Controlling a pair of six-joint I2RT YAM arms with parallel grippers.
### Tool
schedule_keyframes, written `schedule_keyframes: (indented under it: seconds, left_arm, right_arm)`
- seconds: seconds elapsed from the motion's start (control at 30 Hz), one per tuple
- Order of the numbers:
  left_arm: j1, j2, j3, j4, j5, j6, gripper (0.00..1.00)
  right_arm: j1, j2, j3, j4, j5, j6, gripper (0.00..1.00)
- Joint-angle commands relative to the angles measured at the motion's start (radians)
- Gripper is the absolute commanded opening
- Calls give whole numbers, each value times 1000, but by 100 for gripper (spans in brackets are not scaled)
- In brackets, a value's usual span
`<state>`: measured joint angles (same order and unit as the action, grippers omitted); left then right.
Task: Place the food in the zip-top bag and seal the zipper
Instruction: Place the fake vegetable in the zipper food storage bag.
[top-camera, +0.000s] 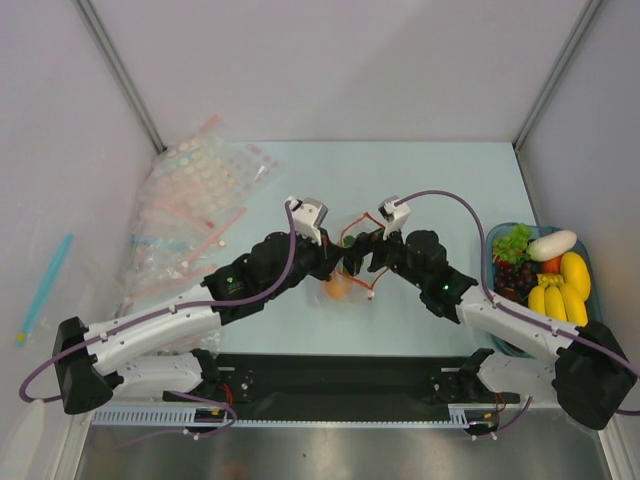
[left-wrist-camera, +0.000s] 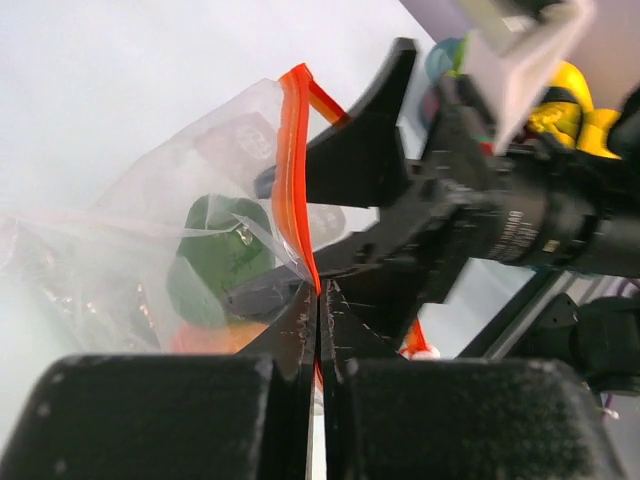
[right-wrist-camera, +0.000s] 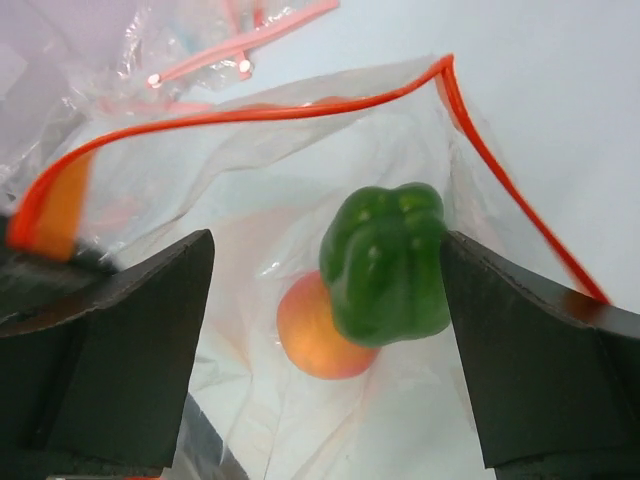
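Observation:
The zip-top bag (top-camera: 352, 262) hangs between both arms at mid-table, its mouth held apart. My left gripper (left-wrist-camera: 320, 300) is shut on the red-orange zipper (left-wrist-camera: 292, 170) at one side of the mouth. My right gripper (right-wrist-camera: 326, 238) stands open inside the mouth. A green pepper (right-wrist-camera: 388, 262) rests against its right finger, and a wide gap separates the pepper from the left finger. Below the pepper an orange ball (right-wrist-camera: 315, 330) lies in the bag's bottom. The top view shows the orange ball (top-camera: 337, 287) through the plastic. In the left wrist view the green piece (left-wrist-camera: 222, 255) shows through the bag wall.
A blue tray (top-camera: 497, 240) at the right holds a white radish (top-camera: 552, 245), yellow bananas (top-camera: 558, 298), green leaves (top-camera: 512, 240) and dark grapes. A heap of dotted clear bags (top-camera: 195, 215) with pink strips lies at the back left. White walls enclose the table.

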<state>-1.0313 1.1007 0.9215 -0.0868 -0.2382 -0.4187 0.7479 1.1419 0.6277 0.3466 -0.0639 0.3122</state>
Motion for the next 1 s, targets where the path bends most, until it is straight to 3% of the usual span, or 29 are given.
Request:
schedule_keyframes:
  seconds: [0.0,0.13,0.23,0.33,0.6,0.7,0.83,0.97]
  left_arm:
    - [22,-1,11,-5,-107,-31,0]
    - [53,11,-3,-7,-142,-46,0]
    - [77,4,-3,-25,-145,-66,0]
    - [80,-24,-27,-10,-170,-71,0]
    - [80,-84,-52,-4,-211,-66,1]
    - [80,-88,-52,-7,-214,-66,0]
    - [80,-91,-56,-5,-220,-65,0]
    - [80,-87,-52,-10,-225,-60,0]
  right_arm:
    - [8,-63,-2,29,-4,-21,97]
    - [7,-119,-13,3,38,-28,94]
    - [8,-156,-13,-33,64,-30,86]
    - [8,-179,-3,-87,163,-36,83]
    - [7,-127,44,-161,240,-42,82]
    - [7,-59,87,-213,245,-35,77]
    - [7,-18,115,-230,196,-38,53]
    - [7,-28,112,-233,200,-36,51]
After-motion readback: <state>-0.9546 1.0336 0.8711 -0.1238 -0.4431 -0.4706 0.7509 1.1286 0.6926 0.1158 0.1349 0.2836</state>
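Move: My left hand still pinches the orange-edged rim. My right hand is wide open inside the mouth of the food storage bag. The rim's right-hand side lies about 5 cm right and 2 cm ahead of the right hand, or about 10 cm right, 2 cm ahead and 3 cm below the left. Counted from the right hand, the green pepper is some 3 cm left, 2 cm ahead and 7 cm below; the peach is 5 cm left, 4 cm back and 9 cm below. I lift my right fingers about 4 cm up and to the right out of the mouth, away from the pepper, then sink them about 5 cm, edging forward and closing from wide to half open, so that they straddle the right-hand side of the rim. Meanwhile my left hand keeps its pinch and draws the bag some 6 cm left and 4 cm forward, turning about 15 degrees counter-clockwise. ##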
